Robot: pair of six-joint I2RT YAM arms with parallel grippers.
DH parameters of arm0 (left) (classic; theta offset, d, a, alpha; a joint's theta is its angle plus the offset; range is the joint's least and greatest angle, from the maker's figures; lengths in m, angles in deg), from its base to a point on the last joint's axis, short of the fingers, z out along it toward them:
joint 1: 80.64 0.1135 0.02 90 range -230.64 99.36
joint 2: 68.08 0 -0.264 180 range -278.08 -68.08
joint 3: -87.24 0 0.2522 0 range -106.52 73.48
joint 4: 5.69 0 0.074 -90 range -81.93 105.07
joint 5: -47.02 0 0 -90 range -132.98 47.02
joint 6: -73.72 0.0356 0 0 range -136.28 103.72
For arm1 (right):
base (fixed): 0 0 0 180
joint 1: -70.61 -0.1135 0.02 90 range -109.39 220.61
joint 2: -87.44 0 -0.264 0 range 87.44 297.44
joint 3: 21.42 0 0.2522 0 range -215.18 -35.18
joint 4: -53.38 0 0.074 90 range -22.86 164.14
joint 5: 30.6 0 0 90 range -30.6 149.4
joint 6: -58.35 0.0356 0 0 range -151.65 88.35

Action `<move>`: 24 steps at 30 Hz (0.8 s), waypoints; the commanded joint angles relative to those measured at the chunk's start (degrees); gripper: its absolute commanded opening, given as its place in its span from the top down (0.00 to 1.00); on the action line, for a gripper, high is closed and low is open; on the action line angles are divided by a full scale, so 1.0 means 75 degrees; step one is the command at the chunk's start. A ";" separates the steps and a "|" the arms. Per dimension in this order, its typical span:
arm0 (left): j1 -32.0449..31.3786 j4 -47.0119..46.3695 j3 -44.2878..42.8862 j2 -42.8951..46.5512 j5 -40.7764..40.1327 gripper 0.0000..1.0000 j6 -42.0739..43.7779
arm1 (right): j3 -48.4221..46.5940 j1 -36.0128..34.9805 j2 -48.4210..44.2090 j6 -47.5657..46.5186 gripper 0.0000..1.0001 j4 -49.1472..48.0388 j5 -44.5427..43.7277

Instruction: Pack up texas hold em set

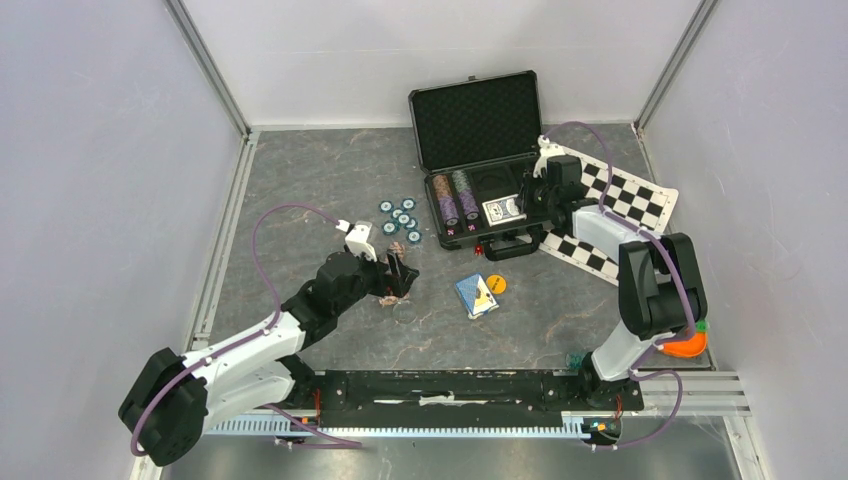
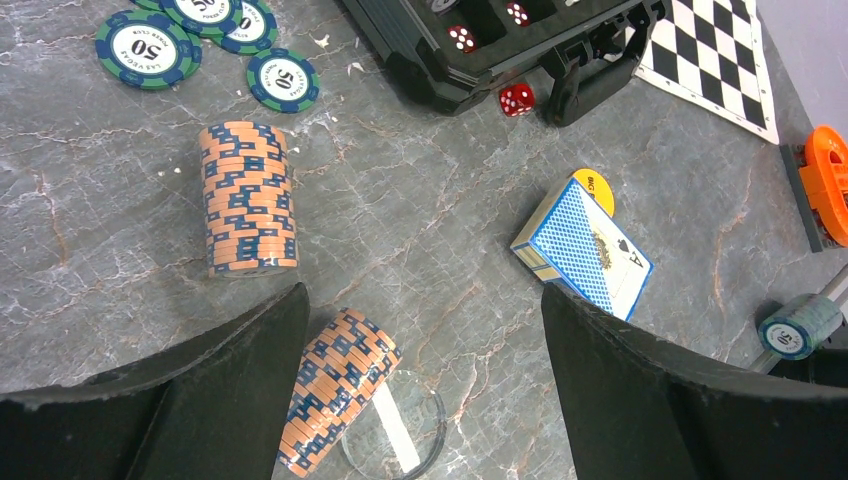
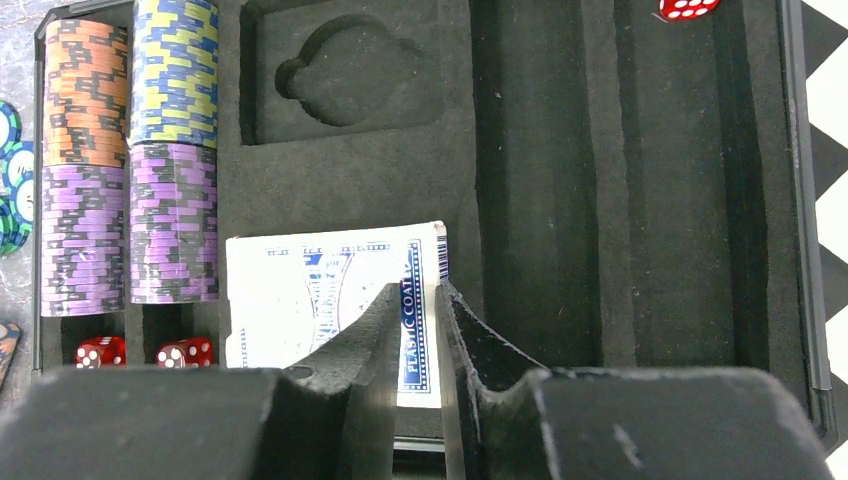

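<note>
The black case [image 1: 480,118] lies open at the back, with purple chip stacks [image 3: 130,235] and red dice [image 3: 185,352] in its foam [image 3: 600,200]. My right gripper [image 3: 415,290] is inside the case, jaws narrowed on the right edge of a card deck [image 3: 300,290]. My left gripper [image 2: 425,300] hangs open over the table. A tipped orange-blue chip stack [image 2: 335,385] lies by its left finger [image 2: 220,380]. Another such stack [image 2: 248,195], teal chips [image 2: 283,78], a blue deck [image 2: 585,245], a yellow button [image 2: 595,188] and a red die [image 2: 516,99] lie loose.
A checkered mat [image 1: 620,200] lies right of the case, under the right arm. An orange toy [image 1: 685,345] sits by the right arm's base. A clear round disc [image 2: 395,435] rests beside the tipped chip stack. Grey walls close in both sides.
</note>
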 commanded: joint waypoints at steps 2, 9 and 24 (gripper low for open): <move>-0.0015 -0.0351 0.0034 0.0065 -0.0189 0.09 0.0287 | 0.0078 -0.0129 0.0351 0.0063 0.76 0.0066 0.0269; -0.0015 -0.0373 -0.0001 -0.0037 -0.0145 0.09 0.0286 | -0.0345 -0.0134 0.0560 -0.0353 0.74 0.1130 -0.0395; -0.0018 -0.0486 0.0069 -0.0023 -0.0206 0.09 0.0361 | -0.1243 -0.0872 -0.0344 -0.0771 0.56 0.1680 -0.0841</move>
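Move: Under the right hand's fingertips lies the right-hand end of the card deck in the open case; its middle is about 3 cm to the left, 2 cm back and 1 cm below. The nearer stack of purple chips lies some 11 cm left and 2 cm back, the closer red die about 10 cm left and 6 cm back. From the left hand, the deck is roughly 16 cm ahead, 21 cm to the right and slightly lower. Pressing down on the right-hand end of the card deck, the right hand sinks about 1 cm towards the case floor and stays low briefly while the part-closed fingers begin to spread. It then lifts off by some 1.5 cm and shifts as far left over the deck, easing slightly back, fingers about half open and the wrist rolling its left side down a little. ##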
